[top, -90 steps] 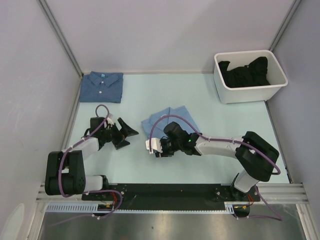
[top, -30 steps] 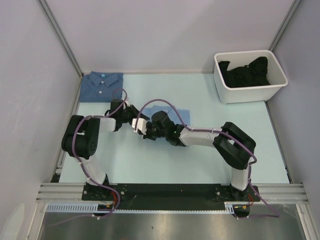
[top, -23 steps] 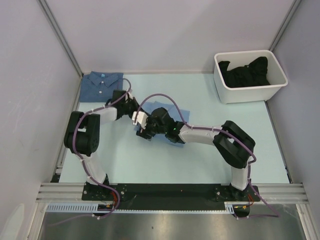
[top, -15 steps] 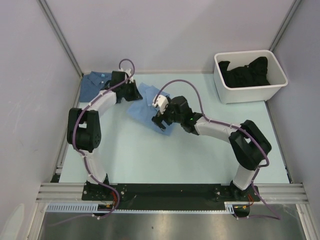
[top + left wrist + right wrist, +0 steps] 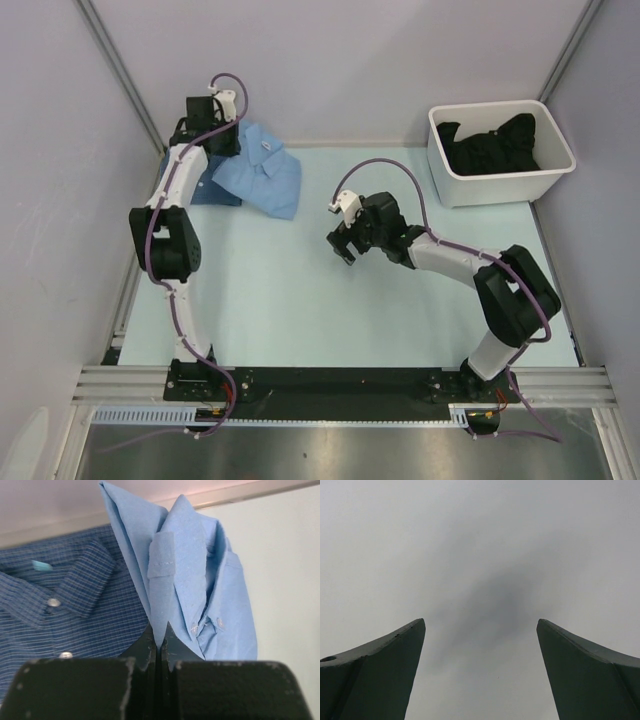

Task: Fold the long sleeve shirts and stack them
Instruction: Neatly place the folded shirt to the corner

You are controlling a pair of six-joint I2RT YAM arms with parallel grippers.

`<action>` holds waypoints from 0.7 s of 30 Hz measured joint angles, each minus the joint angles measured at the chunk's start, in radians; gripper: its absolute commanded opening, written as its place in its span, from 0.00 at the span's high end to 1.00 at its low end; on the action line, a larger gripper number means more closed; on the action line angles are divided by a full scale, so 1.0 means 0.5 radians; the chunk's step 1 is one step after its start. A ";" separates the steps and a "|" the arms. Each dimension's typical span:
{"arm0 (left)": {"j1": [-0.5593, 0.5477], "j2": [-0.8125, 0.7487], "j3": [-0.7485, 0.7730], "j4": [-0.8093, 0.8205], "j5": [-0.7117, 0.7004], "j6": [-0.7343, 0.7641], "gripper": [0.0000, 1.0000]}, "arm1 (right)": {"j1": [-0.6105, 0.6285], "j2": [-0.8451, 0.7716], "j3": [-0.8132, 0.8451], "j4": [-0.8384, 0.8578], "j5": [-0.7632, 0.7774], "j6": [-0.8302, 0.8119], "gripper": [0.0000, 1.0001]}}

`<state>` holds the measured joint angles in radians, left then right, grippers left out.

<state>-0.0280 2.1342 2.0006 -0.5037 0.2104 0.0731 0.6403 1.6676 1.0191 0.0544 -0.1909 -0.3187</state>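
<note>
The folded light sky-blue long sleeve shirt [image 5: 262, 176] hangs tilted at the far left corner, its lower edge on the table. It partly covers the folded denim-blue long sleeve shirt [image 5: 208, 188]. My left gripper [image 5: 228, 138] is shut on the light shirt's edge. In the left wrist view the light shirt [image 5: 185, 575] rises from the pinched jaws of the left gripper [image 5: 159, 647], with the denim-blue shirt [image 5: 65, 605] and its turquoise label behind. My right gripper [image 5: 345, 245] stands open over bare table in the middle. In the right wrist view the right gripper [image 5: 480, 625] holds nothing.
A white bin [image 5: 548, 182] with dark clothes stands at the back right. Grey walls close the table on the left, back and right. The left arm stretches along the left wall.
Both grippers carried the light shirt from the middle toward the far left. The right gripper opened, let go and drew back to the middle. The left gripper lifted the shirt over the denim one.
</note>
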 measured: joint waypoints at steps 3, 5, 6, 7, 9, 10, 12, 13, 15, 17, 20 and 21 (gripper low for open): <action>0.039 0.000 0.089 -0.053 -0.024 0.113 1.00 | -0.007 -0.027 -0.011 -0.017 -0.001 -0.002 0.00; 0.060 0.000 0.136 -0.064 -0.037 0.175 1.00 | -0.010 -0.057 -0.021 -0.030 -0.001 -0.014 0.00; 0.073 0.000 0.152 -0.066 -0.040 0.197 1.00 | -0.010 -0.064 -0.023 -0.031 0.000 -0.015 0.00; 0.079 0.000 0.162 -0.069 -0.040 0.218 1.00 | -0.011 -0.076 -0.027 -0.033 0.000 -0.020 0.00; 0.104 0.000 0.179 -0.078 -0.040 0.271 1.00 | -0.011 -0.092 -0.037 -0.036 0.002 -0.029 0.00; 0.117 0.000 0.183 -0.079 -0.040 0.294 1.00 | -0.011 -0.097 -0.043 -0.039 0.002 -0.030 0.00; 0.143 -0.001 0.190 -0.089 -0.041 0.330 1.00 | -0.011 -0.102 -0.055 -0.045 0.005 -0.032 0.00; 0.156 -0.001 0.192 -0.094 -0.041 0.347 1.00 | -0.011 -0.104 -0.060 -0.049 0.006 -0.032 0.00; 0.179 -0.002 0.194 -0.101 -0.041 0.371 1.00 | -0.011 -0.105 -0.068 -0.056 0.009 -0.036 0.00; 0.195 -0.002 0.195 -0.111 -0.040 0.388 1.00 | -0.011 -0.105 -0.075 -0.060 0.018 -0.040 0.00; 0.214 -0.011 0.195 -0.122 -0.039 0.398 1.00 | -0.011 -0.105 -0.075 -0.069 0.027 -0.045 0.00; 0.219 -0.014 0.195 -0.121 -0.037 0.398 1.00 | -0.011 -0.105 -0.075 -0.070 0.030 -0.046 0.00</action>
<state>0.0814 2.1269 2.0983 -0.5640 0.1921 0.2722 0.6346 1.6150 0.9817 0.0193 -0.1761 -0.3416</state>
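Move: The left hand has the light-blue shirt pinched by one end, with its body hanging about 4 cm back and 5 cm to the right, some 9 cm below. It is bound for the folded dark-blue shirt, whose middle lies roughly 10 cm left, about 1 cm back and 14 cm down. The table's far left corner is some 19 cm left and 8 cm ahead. From the right hand, the dark-blue shirt is about 22 cm ahead, 35 cm left and 7 cm lower. Leftward, quick at first and then easing, the left hand carries the light-blue shirt about 8 cm in over the folded dark-blue shirt, rising some 3 cm in the first half and then keeping its height. The closed fingers keep their pinch while the wrist rolls about 10 degrees, its left side lifting. ##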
